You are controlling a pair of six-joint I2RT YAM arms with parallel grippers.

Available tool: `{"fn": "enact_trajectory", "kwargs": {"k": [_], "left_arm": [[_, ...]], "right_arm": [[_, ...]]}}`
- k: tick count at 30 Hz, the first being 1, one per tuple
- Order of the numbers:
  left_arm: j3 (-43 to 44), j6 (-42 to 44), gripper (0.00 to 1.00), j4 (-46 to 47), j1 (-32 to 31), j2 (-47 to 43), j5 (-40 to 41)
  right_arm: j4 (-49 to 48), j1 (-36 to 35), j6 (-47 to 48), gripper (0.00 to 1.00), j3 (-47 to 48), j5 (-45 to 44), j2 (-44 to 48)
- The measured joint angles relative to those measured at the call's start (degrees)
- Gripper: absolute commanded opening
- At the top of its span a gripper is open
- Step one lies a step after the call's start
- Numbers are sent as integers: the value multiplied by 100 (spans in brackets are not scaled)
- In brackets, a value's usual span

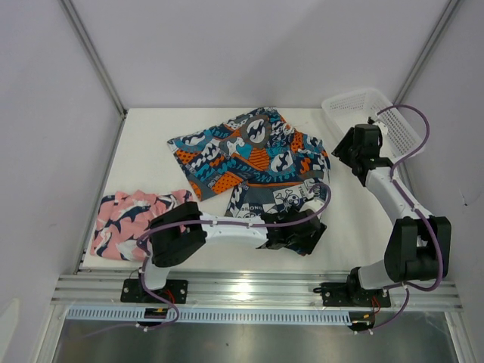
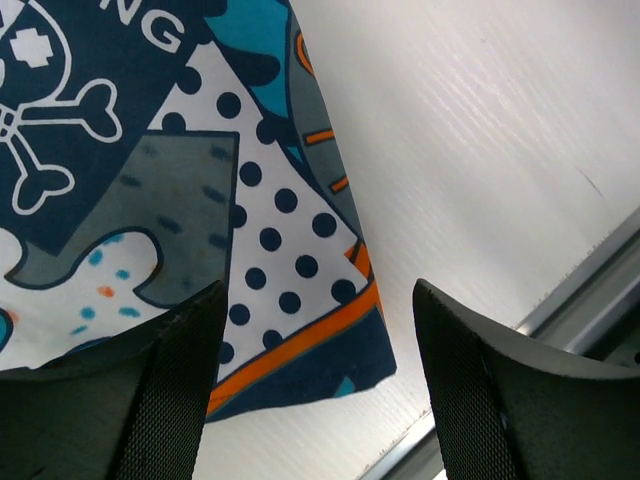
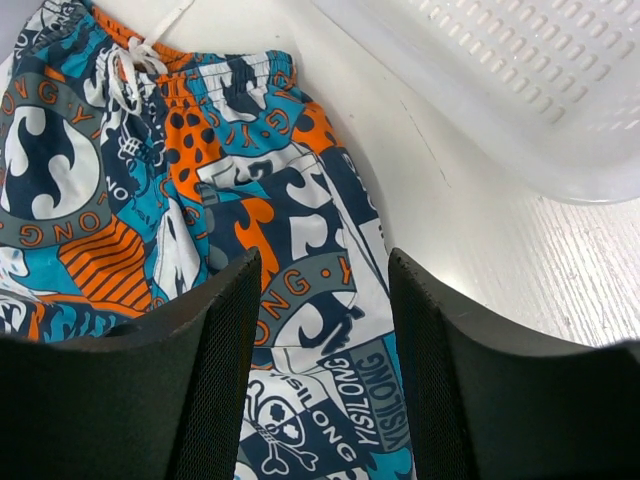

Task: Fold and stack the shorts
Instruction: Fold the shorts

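Note:
The patterned shorts [image 1: 249, 155] in blue, teal, orange and white lie spread in the middle of the table. The pink shorts [image 1: 132, 215] lie bunched at the near left. My left gripper [image 1: 302, 234] is open and empty, just above the near hem corner of the patterned shorts [image 2: 300, 370]. My right gripper [image 1: 340, 151] is open and empty, hovering over the right edge of the patterned shorts [image 3: 300, 300], near the waistband drawstring [image 3: 140, 60].
A white mesh basket [image 1: 374, 121] stands at the far right; its rim shows in the right wrist view [image 3: 520, 100]. The metal rail [image 1: 257, 291] runs along the table's near edge, close behind the left gripper [image 2: 590, 290].

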State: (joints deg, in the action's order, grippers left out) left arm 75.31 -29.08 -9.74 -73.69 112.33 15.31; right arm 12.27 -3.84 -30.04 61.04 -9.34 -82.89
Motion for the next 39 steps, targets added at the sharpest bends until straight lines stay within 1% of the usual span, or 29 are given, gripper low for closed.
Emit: {"fn": "enact_trajectory", "kwargs": {"k": [2, 3, 6, 8, 10, 11, 12, 14, 15, 16, 19, 21, 25, 30, 35, 39], "left_arm": [[61, 0, 74, 4, 22, 90, -4], [109, 0, 67, -22, 33, 144, -7], [297, -39, 60, -61, 37, 354, -57], [328, -50, 59, -74, 37, 444, -96], [328, -76, 47, -122, 35, 492, -114], [326, -109, 42, -149, 33, 503, -118], [317, -133, 31, -162, 33, 503, -129], [280, -227, 19, -146, 24, 503, -160], [232, -254, 6, -120, 20, 498, -179], [146, -304, 0, -61, 9, 487, -175], [-256, -396, 0, 46, -9, 221, -203], [-717, -446, 0, 94, -39, -125, -199], [-1729, -566, 0, -63, -131, -988, -190], [-2868, -767, 0, -356, -208, -2236, -79], [-3475, -975, 0, -525, -238, -3220, 28], [-3641, -1099, 0, -632, -247, -3558, 133]], "right_arm": [[0, 26, -11, 55, -33, 33, 0], [-7, 39, -15, 55, -42, 46, 0], [-22, 81, -37, 55, -44, 83, 4], [-22, 98, -42, 55, -52, 120, 9], [-31, 129, -48, 56, -66, 142, 9], [-35, 153, -59, 55, -74, 160, 9], [-46, 179, -79, 55, -90, 179, 9], [-57, 221, -98, 55, -120, 221, 9], [-57, 229, -101, 55, -125, 232, 9], [-59, 238, -103, 55, -125, 251, 9], [-66, 247, -120, 55, -125, 295, 4], [-72, 247, -125, 54, -125, 352, -17], [-131, 245, -127, 51, -125, 466, -131], [-170, 210, -133, 51, -125, 531, -330], [-306, -17, -197, 51, -140, 595, -599], [-772, -96, -483, 50, -481, 986, -741]]}}
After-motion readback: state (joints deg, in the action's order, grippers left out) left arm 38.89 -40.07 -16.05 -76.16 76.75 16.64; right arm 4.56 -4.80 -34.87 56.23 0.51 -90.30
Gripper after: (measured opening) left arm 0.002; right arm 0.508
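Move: The near hem corner of the blue patterned shorts lies almost between my left fingertips, about 3 cm below and 1 cm nearer me. From that hand the pink shorts are some 49 cm left and 5 cm ahead. My right hand hovers roughly 13 cm above the blue shorts' right waistband corner, which is about 4 cm ahead and 4 cm left of it. The white basket is 11 cm to the right of this hand, 8 cm ahead and 10 cm lower. I sink my left hand about 3 cm, shut its fingers on the near hem corner and then drag the pinched cloth some 17 cm left and a little back towards me, rising slightly at the end. My right hand first all but waits, fingers still half open, then lowers about 6 cm and edges left towards the waistband corner, without gripping. ##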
